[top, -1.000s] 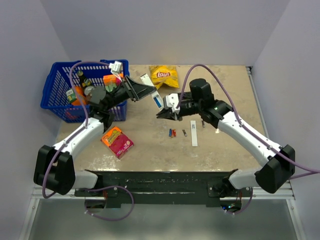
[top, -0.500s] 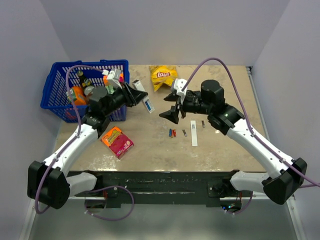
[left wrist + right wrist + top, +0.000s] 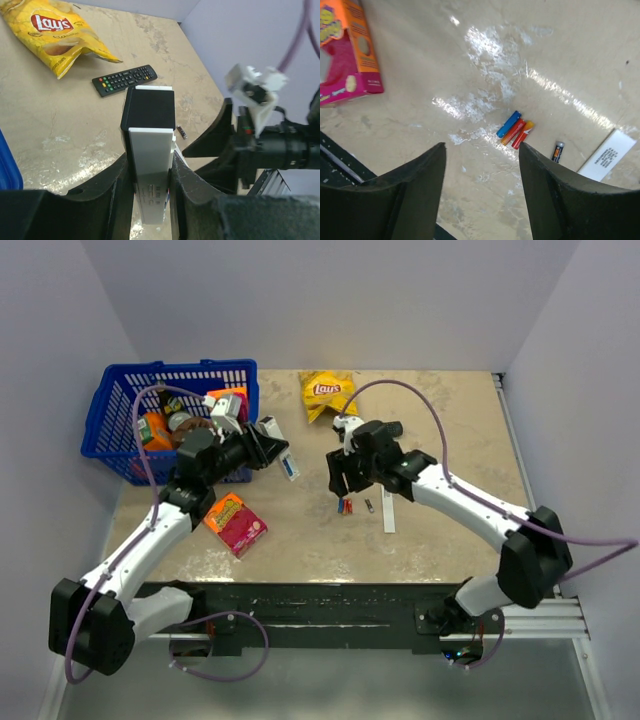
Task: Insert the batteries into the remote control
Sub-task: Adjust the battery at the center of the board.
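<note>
The slim white remote control (image 3: 150,170), dark patch (image 3: 149,107) at its far end, is clamped between the fingers of my left gripper (image 3: 150,162). In the top view the remote control (image 3: 286,462) hangs above the table beside the basket, in my left gripper (image 3: 266,449). Three batteries (image 3: 516,131), one blue and two red/orange, lie side by side on the table. My right gripper (image 3: 481,150) hovers open just short of them with nothing between its fingers. From above, the right gripper (image 3: 340,484) is over the batteries (image 3: 345,506).
A white back strip (image 3: 388,510) and a small dark grey cell (image 3: 557,151) lie right of the batteries. A pink box (image 3: 235,522) sits front left, a blue basket (image 3: 120,390) of goods back left, a Lay's bag (image 3: 327,392) behind. A black remote (image 3: 125,80) lies near the bag.
My right gripper let go near the remote, opened wide, and swung down toward the batteries. My left gripper drew the remote back to the left, still shut on it.
</note>
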Controlling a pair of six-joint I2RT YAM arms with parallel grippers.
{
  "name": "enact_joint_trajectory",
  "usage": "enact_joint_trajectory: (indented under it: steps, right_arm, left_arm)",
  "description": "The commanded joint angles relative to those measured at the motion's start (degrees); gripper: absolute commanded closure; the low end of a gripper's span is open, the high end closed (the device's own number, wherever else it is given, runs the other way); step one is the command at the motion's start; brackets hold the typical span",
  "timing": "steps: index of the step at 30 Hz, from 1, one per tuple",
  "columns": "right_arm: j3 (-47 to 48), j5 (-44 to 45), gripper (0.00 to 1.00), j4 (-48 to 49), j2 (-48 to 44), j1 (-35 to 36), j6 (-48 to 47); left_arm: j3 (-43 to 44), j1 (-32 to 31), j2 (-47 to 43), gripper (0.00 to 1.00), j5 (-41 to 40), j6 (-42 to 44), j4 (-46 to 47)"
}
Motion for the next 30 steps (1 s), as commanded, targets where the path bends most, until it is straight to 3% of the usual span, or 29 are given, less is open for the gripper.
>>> enact_joint_trajectory:
  steps: [1,5,15,30]
  right_arm:
    - [5.59,8.51,0.39,-7.47,5.99,2.30,6.18]
    - [11.56,9.12,0.46,-13.02,14.42,2.39,4.87]
    - [14.74,7.19,0.62,-15.93,22.26,3.09,2.14]
    - [13.51,5.52,0.69,-14.08,25.96,3.27,2.14]
  left_arm:
    - [-1.27,0.11,-2.80,1.00,0.92,2.88,2.41]
    - [-1.97,0.02,-4.29,1.00,0.21,4.02,0.56]
    - [-3.29,0.02,-6.75,1.00,-1.02,4.90,-1.73]
    - [-3.38,0.02,-6.05,1.00,-0.58,4.46,-1.47]
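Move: The blue battery, leftmost of the small row on the table, lies about 16 cm below the right hand, roughly 2 cm ahead of it and level with it sideways. Against it on the right lies the red battery, with the orange-tipped one next, some 3 cm right of the blue. The black battery is about 7 cm to the blue one's right, the white cover some 13 cm. From the left hand the blue battery is about 15 cm right, 4 cm back and 26 cm below. No touch on the batteries yet: the right hand sinks about 12 cm almost straight down towards the blue battery, fast at first and then easing off. Its fingers swing some 30 degrees from slanting to pointing steeply down and close to about half their earlier gap. The left hand keeps its grip on the white remote and draws back 2 cm, slightly left and down. ##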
